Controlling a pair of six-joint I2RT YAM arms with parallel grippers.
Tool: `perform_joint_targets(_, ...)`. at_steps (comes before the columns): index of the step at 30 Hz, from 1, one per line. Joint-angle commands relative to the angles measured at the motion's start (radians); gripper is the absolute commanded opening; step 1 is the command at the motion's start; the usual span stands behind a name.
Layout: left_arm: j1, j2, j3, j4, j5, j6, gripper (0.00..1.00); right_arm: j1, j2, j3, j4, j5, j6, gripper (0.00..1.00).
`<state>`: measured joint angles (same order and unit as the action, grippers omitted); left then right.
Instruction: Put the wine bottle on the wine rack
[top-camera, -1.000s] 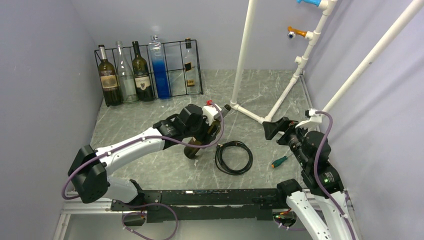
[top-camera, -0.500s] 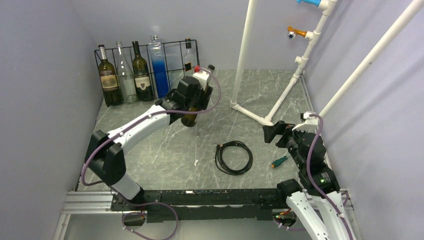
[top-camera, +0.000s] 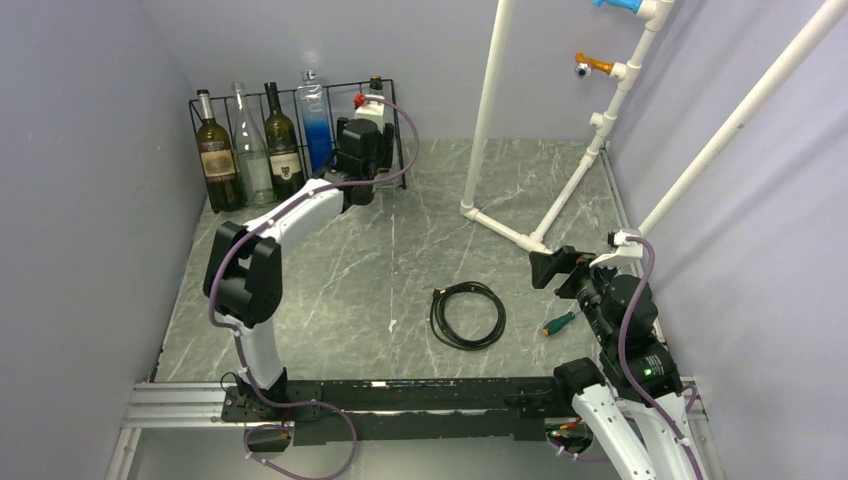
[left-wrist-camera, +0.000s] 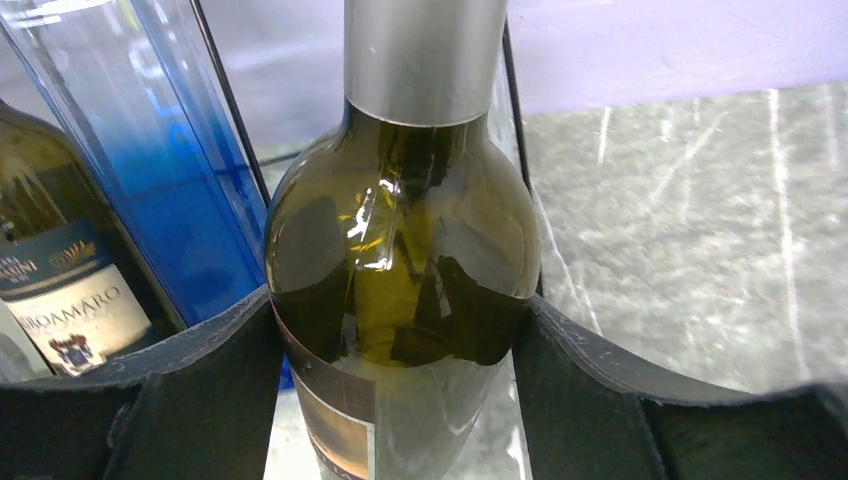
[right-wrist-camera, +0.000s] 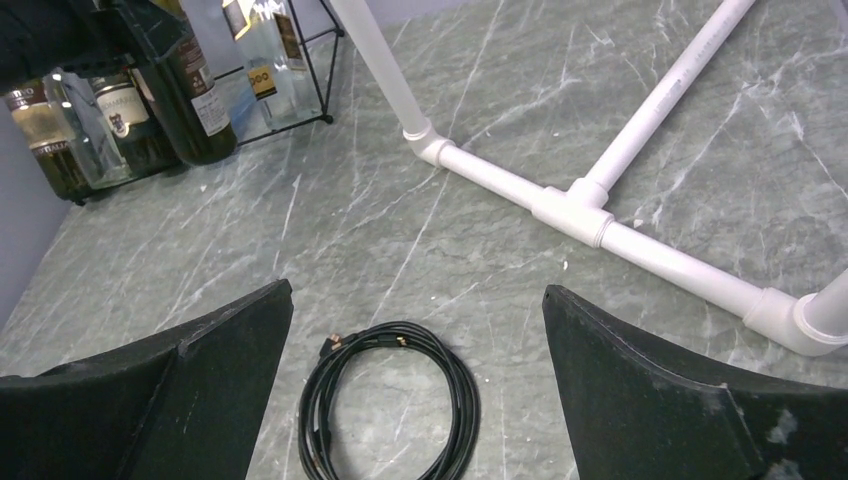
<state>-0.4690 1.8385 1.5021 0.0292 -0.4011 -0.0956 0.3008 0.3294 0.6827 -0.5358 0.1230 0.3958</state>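
The wine bottle (left-wrist-camera: 400, 250), dark olive glass with a silver neck foil, stands upright between the black fingers (left-wrist-camera: 190, 400) of my left gripper (left-wrist-camera: 400, 300), which is shut on its body. In the top view my left gripper (top-camera: 357, 165) reaches to the black wire wine rack (top-camera: 397, 135) at the back left and hides most of the bottle. The bottle is at the gap between the blue bottle (left-wrist-camera: 190, 170) and the rack's right end. Whether its base rests on the rack does not show. My right gripper (right-wrist-camera: 416, 288) hangs open over the table, holding nothing.
Several bottles (top-camera: 250, 150) fill the rack's left slots, and a clear one (right-wrist-camera: 262, 60) stands at its right end. A coiled black cable (top-camera: 467, 315) and a green-handled screwdriver (top-camera: 560, 322) lie on the marble table. The white pipe frame (top-camera: 520, 232) stands at the back right.
My left arm has carried the wine bottle from the middle of the table back and left to the rack, and turned it upright. The right gripper has opened a little wider.
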Motion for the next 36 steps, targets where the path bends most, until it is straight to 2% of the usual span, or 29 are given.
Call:
perform_joint_targets(1, -0.006, 0.033, 0.098, 0.284, -0.126, 0.144, 0.00, 0.003, -0.021, -0.001, 0.039, 0.020, -0.004, 0.99)
perform_joint_targets(5, 0.013, 0.089, 0.122, 0.360, -0.149, 0.179, 0.00, 0.003, -0.016, 0.006, 0.030, 0.018, -0.002, 0.99)
perform_joint_targets(11, 0.055, 0.150, 0.161, 0.357, -0.138, 0.103, 0.00, 0.003, -0.010, 0.012, 0.022, 0.019, 0.000, 0.99)
perform_joint_targets(15, 0.098, 0.171, 0.161, 0.346, -0.097, -0.045, 0.00, 0.003, -0.007, 0.009, 0.023, 0.022, 0.000, 0.99)
perform_joint_targets(21, 0.163, 0.226, 0.204, 0.274, 0.039, -0.233, 0.00, 0.003, 0.012, 0.008, 0.025, 0.022, -0.002, 1.00)
perform_joint_targets(34, 0.178, 0.281, 0.206, 0.285, 0.072, -0.269, 0.00, 0.003, 0.029, -0.002, 0.037, 0.021, 0.000, 1.00)
perform_joint_targets(36, 0.178, 0.284, 0.210, 0.274, 0.080, -0.270, 0.08, 0.003, 0.029, -0.004, 0.039, 0.021, 0.002, 1.00)
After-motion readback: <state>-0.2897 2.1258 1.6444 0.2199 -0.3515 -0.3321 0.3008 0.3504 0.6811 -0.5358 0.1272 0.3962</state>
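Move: My left hand already holds the wine bottle by its shoulder, leaning a little to the right at the top. The gap it is meant for in the rack is about 10 cm ahead and 6 cm to the left, its middle some 13 cm lower. The blue bottle stands about 6 cm to the left of that gap, the clear bottle 6 cm to its right, and the dark wine bottle some 14 cm to its left. From my idle right hand the gap lies roughly 38 cm ahead and 38 cm to the left. I push the held bottle forward into the rack with my left hand, about 9 cm, nearly level at first. On the way I swing it some 6 cm left, in between the blue bottle and the clear bottle, and lower it 5 to 6 cm, turning my wrist left and tipping the bottle's top left by about 15 degrees to straighten it. Then I hold there, fingers keeping their grip. ##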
